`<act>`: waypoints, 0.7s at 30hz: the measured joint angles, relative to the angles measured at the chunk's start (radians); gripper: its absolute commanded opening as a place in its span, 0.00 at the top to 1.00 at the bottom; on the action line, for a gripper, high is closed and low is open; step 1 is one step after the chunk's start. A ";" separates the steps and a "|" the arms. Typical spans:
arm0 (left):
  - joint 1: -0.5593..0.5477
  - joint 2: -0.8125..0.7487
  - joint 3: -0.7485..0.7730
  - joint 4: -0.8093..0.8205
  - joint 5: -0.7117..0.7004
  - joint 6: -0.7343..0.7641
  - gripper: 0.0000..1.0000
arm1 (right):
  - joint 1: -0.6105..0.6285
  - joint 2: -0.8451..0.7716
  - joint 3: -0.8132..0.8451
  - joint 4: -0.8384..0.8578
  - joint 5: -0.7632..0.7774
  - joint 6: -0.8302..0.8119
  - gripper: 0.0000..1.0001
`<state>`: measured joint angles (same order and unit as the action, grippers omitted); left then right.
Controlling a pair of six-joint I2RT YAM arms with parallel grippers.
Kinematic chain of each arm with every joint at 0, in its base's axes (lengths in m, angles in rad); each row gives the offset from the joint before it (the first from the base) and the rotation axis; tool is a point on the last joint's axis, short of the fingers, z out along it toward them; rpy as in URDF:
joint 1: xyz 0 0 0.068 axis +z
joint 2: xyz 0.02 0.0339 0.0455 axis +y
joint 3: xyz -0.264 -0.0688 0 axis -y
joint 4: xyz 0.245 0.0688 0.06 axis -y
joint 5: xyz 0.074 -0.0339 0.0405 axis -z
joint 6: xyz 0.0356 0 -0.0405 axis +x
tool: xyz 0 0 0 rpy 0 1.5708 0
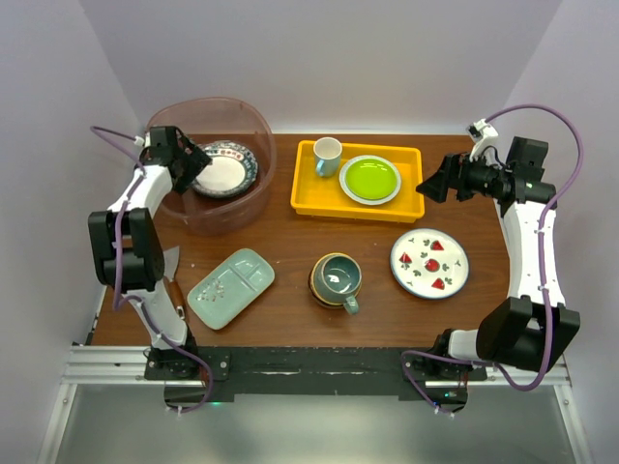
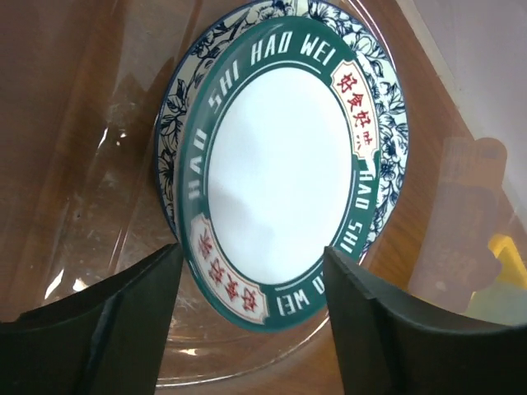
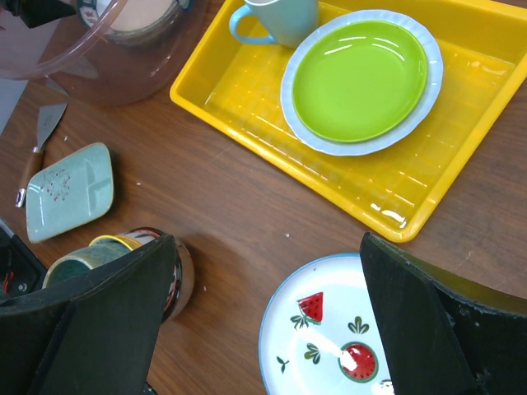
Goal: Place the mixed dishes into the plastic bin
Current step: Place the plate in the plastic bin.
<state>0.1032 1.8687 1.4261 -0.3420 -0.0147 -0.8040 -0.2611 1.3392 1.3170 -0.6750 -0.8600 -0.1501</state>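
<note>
The plastic bin [image 1: 253, 121] stands at the back left. Inside it lies a blue floral plate [image 2: 387, 115], and a white plate with a green lettered rim [image 2: 280, 173] rests tilted on top of it. My left gripper [image 1: 196, 162] hangs inside the bin, open, and its fingers [image 2: 140, 313] straddle the near edge of the green-rimmed plate without pinching it. A pale green divided tray [image 1: 230, 287], a teal mug in stacked bowls [image 1: 336, 278] and a watermelon plate [image 1: 429, 263] sit on the table. My right gripper [image 1: 430, 184] hovers open and empty above the right side.
A yellow tray [image 1: 308, 200] at the back centre holds a lime-green plate [image 1: 369, 179] and a small cup [image 1: 327, 155]. A metal spatula [image 3: 41, 140] lies near the left edge beside the divided tray [image 3: 70, 189]. White walls close in the sides and back.
</note>
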 measured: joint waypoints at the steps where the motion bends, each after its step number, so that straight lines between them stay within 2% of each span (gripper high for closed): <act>1: 0.001 -0.006 -0.001 -0.003 -0.001 0.003 0.02 | 0.000 0.000 0.000 0.000 0.000 0.000 0.02; 2: 0.001 -0.017 -0.001 -0.004 0.000 0.002 0.00 | 0.000 0.000 0.000 0.000 0.000 0.000 0.02; 21: 0.003 -0.338 -0.053 -0.043 -0.003 0.032 0.00 | 0.000 0.000 0.001 -0.044 0.005 -0.055 0.02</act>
<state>0.1066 1.5307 1.3731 -0.3847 -0.0174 -0.7719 -0.2611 1.3392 1.3182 -0.7193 -0.8551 -0.2050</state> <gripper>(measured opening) 0.997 0.983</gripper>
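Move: The green-rimmed plate just set into the bin has its centre about 6 cm ahead of the left hand, 3 cm to the right and 5 cm below; its near rim lies at the parted fingertips. The blue floral plate lies under it, about 1 cm farther out and 2 cm lower. The yellow tray's middle is roughly 40 cm right of the left hand, 4 cm ahead and 8 cm below. From the idle right hand the green-rimmed plate is some 50 cm left, 20 cm ahead and 20 cm down. The left fingers, already parted around the near rim of the green-rimmed plate, finish spreading to full width and come clear of it. The left hand climbs about 12 cm out of the bin, drawing back some 4 cm towards its base as it goes, while the wrist tips the fingers up by about 15 degrees. ##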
